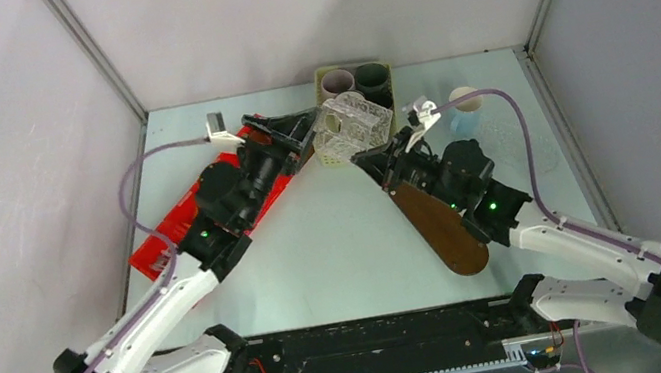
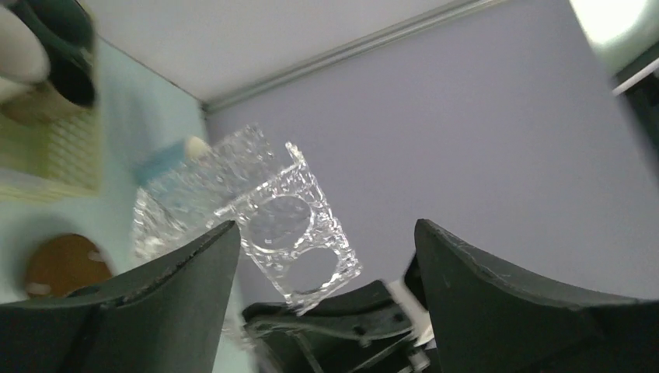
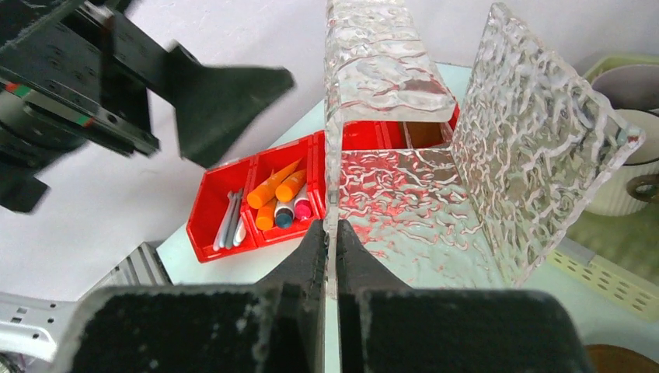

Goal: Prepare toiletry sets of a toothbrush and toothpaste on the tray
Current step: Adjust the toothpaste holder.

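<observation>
A clear textured acrylic holder [image 1: 351, 122] with two round holes [image 2: 287, 225] hangs above the table in front of the basket. My right gripper [image 3: 330, 233] is shut on the lower edge of one of its walls [image 3: 404, 155]. My left gripper [image 2: 326, 241] stands open just left of the holder [image 1: 292, 132], with nothing between its fingers. Orange toothpaste tubes [image 3: 272, 190] and slim white toothbrushes [image 3: 231, 217] lie in the red bin [image 3: 233, 241]. The dark brown oval tray [image 1: 445, 228] lies under my right arm, partly hidden.
A pale yellow mesh basket [image 1: 341, 149] at the back holds a mauve mug [image 1: 336, 79] and a dark green mug [image 1: 372, 76]. A blue-and-white cup [image 1: 465, 108] stands back right. The red bin [image 1: 163, 240] lies under my left arm. Walls close in on three sides.
</observation>
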`<state>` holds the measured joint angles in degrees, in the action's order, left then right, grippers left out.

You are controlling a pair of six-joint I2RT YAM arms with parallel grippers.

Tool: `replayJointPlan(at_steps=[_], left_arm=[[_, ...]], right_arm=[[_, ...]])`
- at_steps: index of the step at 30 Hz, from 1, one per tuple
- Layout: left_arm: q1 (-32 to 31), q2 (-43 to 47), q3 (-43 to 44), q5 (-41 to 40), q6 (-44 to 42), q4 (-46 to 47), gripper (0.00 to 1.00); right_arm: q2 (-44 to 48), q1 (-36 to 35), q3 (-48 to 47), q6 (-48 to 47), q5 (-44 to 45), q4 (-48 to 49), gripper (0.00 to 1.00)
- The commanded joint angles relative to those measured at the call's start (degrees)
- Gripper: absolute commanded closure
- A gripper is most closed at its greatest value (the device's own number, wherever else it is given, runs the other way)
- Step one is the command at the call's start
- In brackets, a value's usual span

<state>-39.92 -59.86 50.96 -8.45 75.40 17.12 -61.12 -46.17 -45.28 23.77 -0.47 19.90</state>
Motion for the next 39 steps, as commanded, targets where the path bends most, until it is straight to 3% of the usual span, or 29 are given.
replayJointPlan(at_steps=[1, 4, 10, 15, 21, 26, 39], left_arm=[[0.6, 5.1, 8.0, 0.1, -25.5, -14.7, 0.13], [0.6, 5.5, 14.5, 1.2, -46.6, -25.2, 0.13], [0.2, 0.9, 26.3, 6.9, -76.5, -43.5, 0.12], [-2.9, -4.6, 32.2, 7.3, -93.1, -52.8, 0.16], [-10.1, -5.8, 31.4, 4.8, -110.1, -53.2, 0.16], [-14.2, -5.1, 27.4, 2.9, -115.0, -49.0, 0.2], [-14.9, -5.5, 24.6, 3.8, -115.7, -41.6, 0.38]], right_arm=[[4.9, 3.2, -0.6, -2.3, -7.5, -3.4, 1.0], [7.2, 5.4, -1.0, -3.7, -11.3, -8.6, 1.0], [9.4, 7.0, -5.3, -8.6, -17.2, -20.4, 1.0], [9.0, 7.1, -8.9, -10.9, -20.8, -27.3, 1.0], [8.6, 7.1, -11.0, -12.1, -22.4, -31.8, 1.0], [8.6, 7.1, -11.4, -12.8, -22.8, -32.8, 1.0], [8.7, 7.0, -11.4, -12.8, -24.2, -33.1, 1.0]])
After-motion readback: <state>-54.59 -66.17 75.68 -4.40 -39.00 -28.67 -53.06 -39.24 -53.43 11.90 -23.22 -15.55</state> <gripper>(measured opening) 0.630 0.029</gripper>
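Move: The clear toothpaste holder is in the right hand's shut fingers, its middle about 6 cm ahead of that hand, barely 1 cm to its right and at nearly the same height. From the open left hand it lies roughly 7 cm to the right, level fore and aft, some 4 cm lower. On the table, the mug basket stands about 31 cm ahead and 4 cm to the right of the right hand, the brown board about 2 cm ahead and 17 cm to its right. Rolling about 120 degrees clockwise as seen from behind it, the open left hand swings some 5 cm up and left, then down and back to about 5 cm lower and nearer its base, its fingers tipping rightward and down to face the holder and partly closing on air. The right hand keeps its pinch on the holder's wall, easing right, then back about 6 cm and a little down, turning some 15 degrees counter-clockwise and tilting its left side down. ##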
